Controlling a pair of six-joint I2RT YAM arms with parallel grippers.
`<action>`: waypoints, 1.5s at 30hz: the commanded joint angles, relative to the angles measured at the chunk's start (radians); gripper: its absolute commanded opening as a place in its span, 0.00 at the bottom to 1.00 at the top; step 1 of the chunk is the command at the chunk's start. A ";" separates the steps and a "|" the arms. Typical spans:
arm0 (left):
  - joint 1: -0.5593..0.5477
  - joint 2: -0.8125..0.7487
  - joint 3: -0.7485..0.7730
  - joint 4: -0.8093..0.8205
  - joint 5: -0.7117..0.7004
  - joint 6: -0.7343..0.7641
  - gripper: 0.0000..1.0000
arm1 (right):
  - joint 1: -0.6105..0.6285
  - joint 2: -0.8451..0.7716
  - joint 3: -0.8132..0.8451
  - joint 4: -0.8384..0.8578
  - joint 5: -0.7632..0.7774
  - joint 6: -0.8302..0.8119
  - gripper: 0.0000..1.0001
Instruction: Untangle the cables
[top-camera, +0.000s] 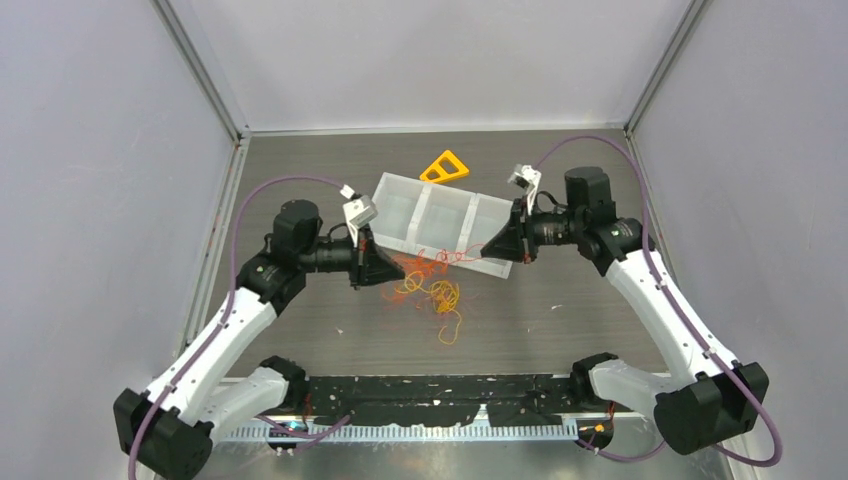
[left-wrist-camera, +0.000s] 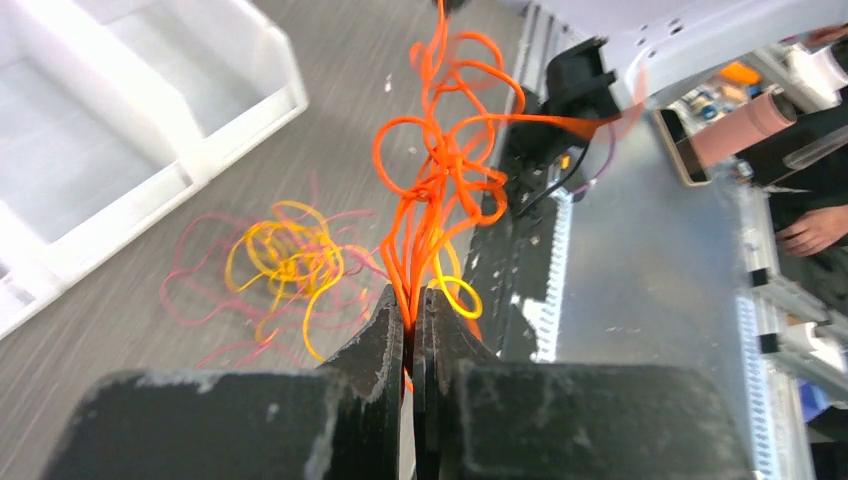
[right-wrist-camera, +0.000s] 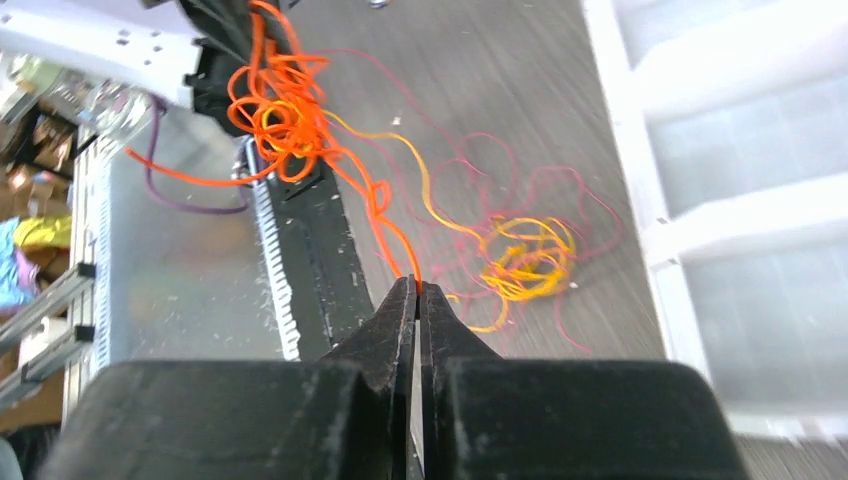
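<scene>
An orange cable (top-camera: 440, 259) hangs stretched between my two grippers above the table. My left gripper (top-camera: 388, 268) is shut on a bunch of its strands (left-wrist-camera: 440, 170). My right gripper (top-camera: 497, 249) is shut on its other end (right-wrist-camera: 385, 215). A yellow cable (top-camera: 446, 297) and a thin pink cable (left-wrist-camera: 205, 290) lie tangled on the table below; the yellow one (right-wrist-camera: 525, 260) also reaches up into the orange knot (right-wrist-camera: 280, 105). In the wrist views the jaws of the left gripper (left-wrist-camera: 411, 300) and the right gripper (right-wrist-camera: 415, 288) are pressed together on orange strands.
A white three-compartment tray (top-camera: 400, 190) lies just behind the cables, seen too in the left wrist view (left-wrist-camera: 200, 150) and the right wrist view (right-wrist-camera: 700, 230). A yellow triangle (top-camera: 445, 167) lies behind the tray. A black strip (top-camera: 440, 395) runs along the near edge.
</scene>
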 joint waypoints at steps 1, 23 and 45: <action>0.069 -0.078 -0.017 -0.221 0.007 0.186 0.00 | -0.073 -0.032 0.052 -0.130 0.005 -0.076 0.06; 0.479 -0.064 0.069 -0.861 -0.189 0.925 0.00 | -0.681 -0.057 0.224 -0.366 0.001 -0.231 0.05; 0.755 -0.012 -0.115 -0.754 -0.364 1.245 0.00 | -0.910 0.086 0.597 -0.263 -0.102 -0.071 0.05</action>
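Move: Both closed grippers already hold the orange cable. Its loose tangle hangs about 5 cm to the right of the left hand, level fore and aft and some 2 cm lower. From the right hand, that tangle is about 12 cm left, 3 cm back and 2 cm lower. The yellow bundle lies on the table 10 cm right of the left hand, 6 cm ahead and 23 cm below; the white tray sits 9 cm right, 24 cm ahead and 22 cm below. Apart and outward: the left hand draws about 20 cm left while sinking some 14 cm, its fingers tipping down roughly 40 degrees. The right hand sweeps away to the right and a little forward, turning clockwise, then mainly climbs about 13 cm. Both keep their pinch and stretch the orange cable between them over the tray. ##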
